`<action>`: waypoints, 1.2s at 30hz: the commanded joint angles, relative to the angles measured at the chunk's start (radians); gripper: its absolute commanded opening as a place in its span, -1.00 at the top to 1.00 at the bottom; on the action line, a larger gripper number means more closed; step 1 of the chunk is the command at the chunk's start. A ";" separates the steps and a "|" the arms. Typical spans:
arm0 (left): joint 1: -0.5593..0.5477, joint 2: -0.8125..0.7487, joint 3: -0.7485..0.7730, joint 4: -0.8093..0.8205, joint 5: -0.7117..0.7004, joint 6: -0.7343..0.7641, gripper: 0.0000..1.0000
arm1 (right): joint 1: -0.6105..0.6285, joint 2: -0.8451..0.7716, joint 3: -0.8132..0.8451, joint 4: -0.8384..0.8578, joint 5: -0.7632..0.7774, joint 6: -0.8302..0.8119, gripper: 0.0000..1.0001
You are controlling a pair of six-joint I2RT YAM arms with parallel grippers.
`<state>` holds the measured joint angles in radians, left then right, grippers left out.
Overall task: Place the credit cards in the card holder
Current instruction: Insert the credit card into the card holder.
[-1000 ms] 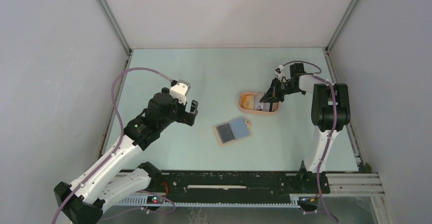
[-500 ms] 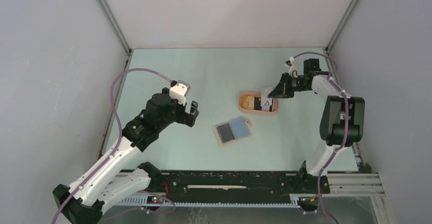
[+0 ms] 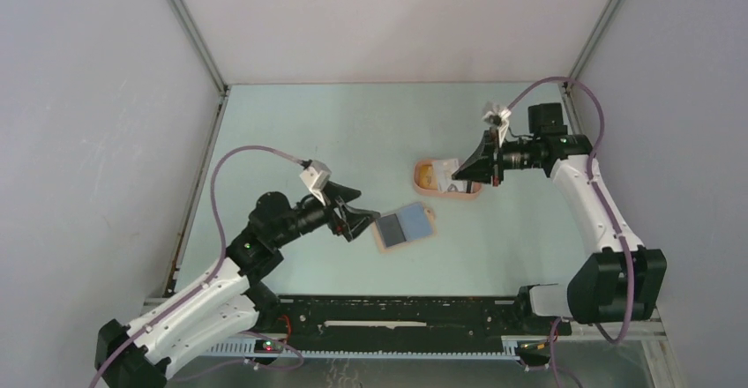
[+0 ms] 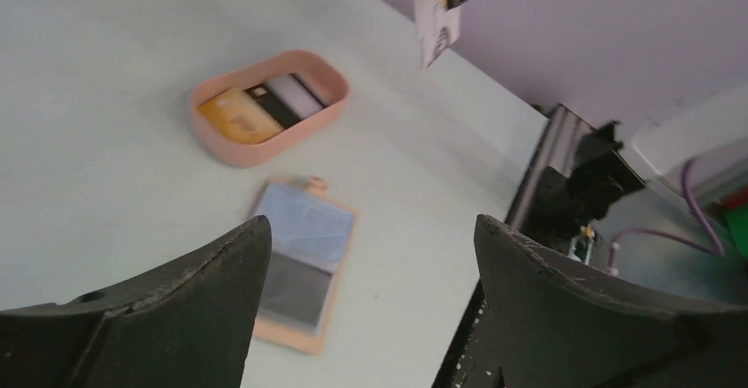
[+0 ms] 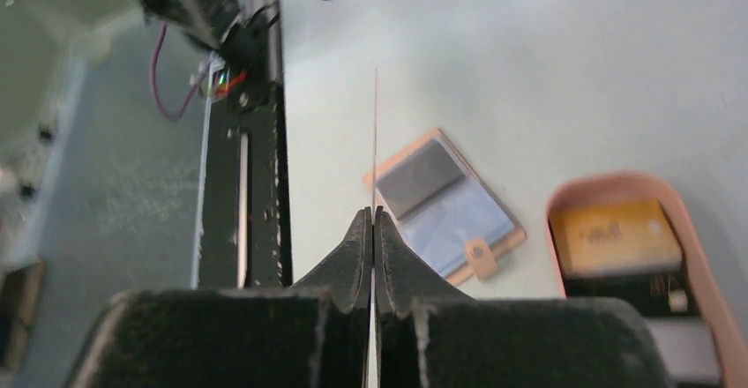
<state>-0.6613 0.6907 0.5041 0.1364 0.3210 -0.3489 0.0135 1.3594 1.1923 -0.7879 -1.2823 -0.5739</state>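
The tan card holder [image 3: 404,227] lies open on the table, its inside showing a light blue half and a dark grey half [image 4: 304,260] [image 5: 445,203]. My left gripper [image 3: 357,217] [image 4: 372,229] hovers just left of it, open, nothing between its fingers. My right gripper [image 3: 460,171] [image 5: 372,213] is shut on a white credit card [image 3: 448,169] [image 4: 437,13], held on edge above the peach-pink tray [image 3: 423,185]. In the right wrist view that card [image 5: 375,141] shows as a thin line. A yellowish card [image 4: 234,115] [image 5: 613,234] and a black-and-white card [image 4: 287,99] lie in the tray.
The tray's rim [image 4: 265,154] [image 5: 697,247] stands just beyond the card holder. A black rail [image 3: 397,313] [image 5: 256,185] runs along the table's near edge. Grey walls close in the table at the left, back and right.
My left arm has swung right and down to the card holder's left edge. My right arm has stretched out and lifted the white card up out of the tray.
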 commanded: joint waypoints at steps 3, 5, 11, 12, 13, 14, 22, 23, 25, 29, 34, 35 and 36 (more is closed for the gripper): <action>-0.173 0.022 -0.098 0.360 0.060 0.138 -0.76 | 0.179 -0.106 -0.012 -0.371 -0.074 -0.775 1.00; -0.218 0.030 -0.122 0.391 0.071 0.230 -0.76 | 0.222 -0.124 -0.024 -0.426 -0.065 -0.945 1.00; -0.300 0.040 -0.178 0.461 0.087 0.419 -0.74 | 0.302 -0.158 -0.049 -0.545 -0.033 -1.219 1.00; -0.307 0.049 -0.179 0.471 0.085 0.433 -0.72 | 0.312 -0.164 -0.062 -0.571 -0.029 -1.298 1.00; -0.314 0.061 -0.176 0.479 0.087 0.444 -0.69 | 0.320 -0.173 -0.074 -0.600 -0.028 -1.368 1.00; -0.322 0.077 -0.171 0.484 0.088 0.455 -0.67 | 0.325 -0.175 -0.083 -0.621 -0.029 -1.417 1.00; -0.382 0.234 -0.095 0.521 0.065 0.505 -0.31 | 0.331 -0.168 -0.095 -0.616 -0.052 -1.416 1.00; -0.385 0.252 -0.087 0.532 0.058 0.500 -0.26 | 0.332 -0.166 -0.097 -0.606 -0.052 -1.402 1.00; -0.393 0.286 -0.079 0.575 0.044 0.488 -0.17 | 0.331 -0.162 -0.103 -0.583 -0.055 -1.359 1.00; -0.415 0.349 -0.062 0.635 0.002 0.481 -0.07 | 0.334 -0.152 -0.104 -0.548 -0.069 -1.289 1.00; -0.431 0.419 -0.043 0.693 -0.040 0.473 0.01 | 0.347 -0.142 -0.103 -0.503 -0.069 -1.195 1.00; -0.434 0.431 -0.038 0.699 -0.050 0.474 0.03 | 0.349 -0.138 -0.103 -0.498 -0.069 -1.183 1.00; -0.436 0.441 -0.033 0.705 -0.060 0.475 0.05 | 0.352 -0.136 -0.103 -0.490 -0.069 -1.173 1.00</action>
<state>-1.0832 1.1007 0.4038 0.7422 0.3183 0.1135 0.3508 1.2140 1.0908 -1.3220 -1.3190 -1.8221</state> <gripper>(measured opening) 0.489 0.007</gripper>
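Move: The credit card pinched in my right hand is some 17 cm to the right of my left hand and 7 cm ahead, about level. From my right hand, my left fingertips are roughly 19 cm left and 7 cm back at like height; the card holder lies about 10 cm left, 4 cm back and 22 cm below, the tray 10 cm ahead, 2 cm right and 21 cm below. I bring both hands together in the air: my right hand, still pinching the credit card, swings back about 13 cm and 5 cm left, turning counter-clockwise, then holds still. My left hand draws back, then goes right and down towards the card, some 11 cm to the right in all, turning clockwise while its fingers narrow to about half open around the card's line. ##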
